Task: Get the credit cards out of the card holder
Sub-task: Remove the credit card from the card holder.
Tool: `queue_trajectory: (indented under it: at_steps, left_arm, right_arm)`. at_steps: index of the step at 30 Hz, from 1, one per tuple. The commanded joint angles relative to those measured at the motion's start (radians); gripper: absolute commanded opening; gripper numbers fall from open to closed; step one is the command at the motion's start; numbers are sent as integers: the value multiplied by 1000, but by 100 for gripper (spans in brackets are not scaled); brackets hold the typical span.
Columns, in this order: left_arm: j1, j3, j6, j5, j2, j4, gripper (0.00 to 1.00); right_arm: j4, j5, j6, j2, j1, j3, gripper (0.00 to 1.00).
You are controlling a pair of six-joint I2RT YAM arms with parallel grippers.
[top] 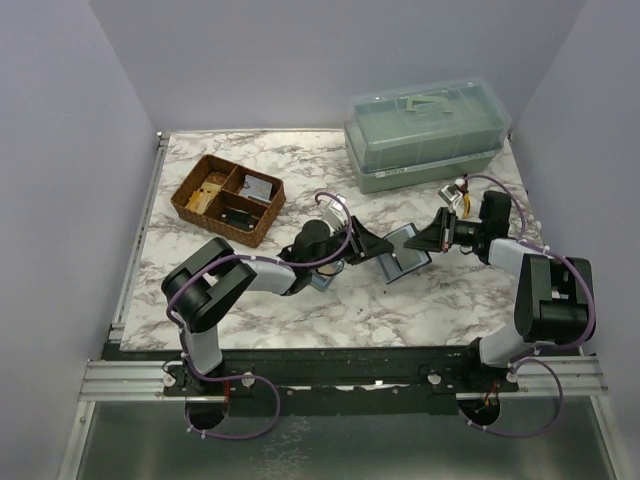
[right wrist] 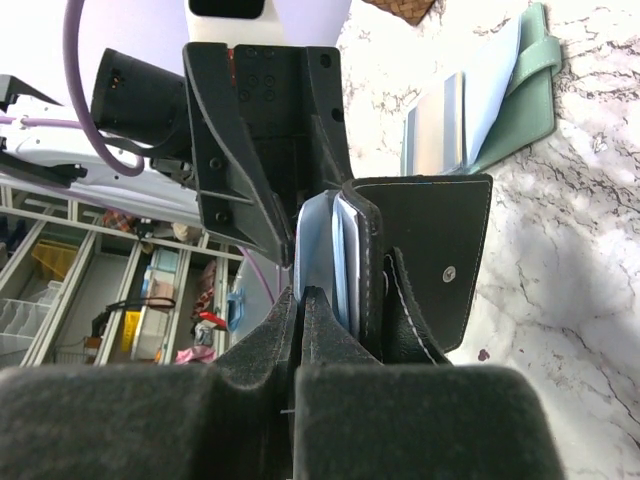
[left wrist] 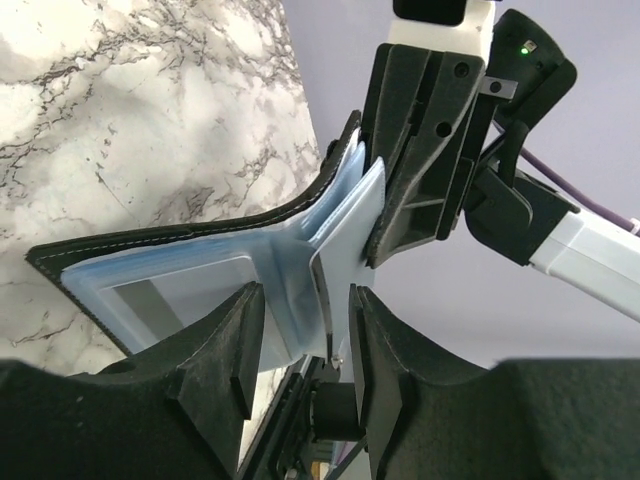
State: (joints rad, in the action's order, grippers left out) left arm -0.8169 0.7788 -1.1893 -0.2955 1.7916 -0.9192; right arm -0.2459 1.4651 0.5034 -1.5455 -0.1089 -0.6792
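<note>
The black card holder (top: 405, 255) is held open above the table between both arms, its grey-blue inside (left wrist: 170, 290) facing my left wrist camera. Pale blue-grey credit cards (right wrist: 340, 240) stand edge-on in its pockets. My right gripper (right wrist: 302, 292) is shut on the outermost pale leaf of the card holder; the black cover with its snap (right wrist: 445, 270) lies beside the fingers. My left gripper (left wrist: 305, 297) is open and straddles a thin pale edge (left wrist: 325, 300) near the fold, with a gap on each side. In the top view the left gripper (top: 372, 250) and right gripper (top: 425, 240) nearly meet.
A brown wicker divided tray (top: 228, 198) sits at the back left. Stacked clear plastic boxes (top: 425, 135) stand at the back right. A mint-green wallet with cards (right wrist: 500, 90) lies on the marble table (top: 400, 310) beneath the left arm.
</note>
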Motion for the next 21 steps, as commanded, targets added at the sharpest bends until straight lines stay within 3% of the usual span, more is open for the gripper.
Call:
queue_trajectory:
  at_steps: [1,9,19,21]
  left_arm:
    - [-15,27,14,-19,37,-41,43]
    - [-28,41,-13,-47,61,-110,29]
    - [-32,18,-114,-76,118,-294,26]
    - [-31,20,-132,-80,140,-340,17]
  right_arm:
    - [-70,71,53,-16,-9,13,0]
    - [-90,80,72,-38,-10,17,0]
    - [-103,89,82,-47,-12,20,0]
    - [-109,90,87,-49,-12,22,0]
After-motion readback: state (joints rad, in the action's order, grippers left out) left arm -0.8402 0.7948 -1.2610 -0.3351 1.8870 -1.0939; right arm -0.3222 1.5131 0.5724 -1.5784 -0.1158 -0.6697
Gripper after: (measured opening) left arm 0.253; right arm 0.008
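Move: The card I want shows its edge in the black card holder's pocket, about 3 cm to the right of my left hand and some 1 cm ahead, roughly level with it. My right hand keeps hold of the holder, with that card about 1 cm to its left and 1 cm back. The green card holder lies on the table about 15 cm left, 5 cm back and 12 cm below my left hand. I ease my left hand about 2 cm to the right and 1 cm back, onto the card's exposed edge, dipping slightly and coming up again. Its fingertips tip up about 5 degrees as I close them to about half their gap, one on each side of the edge. My right hand stays put, shut on the black holder, turning only a hair. ##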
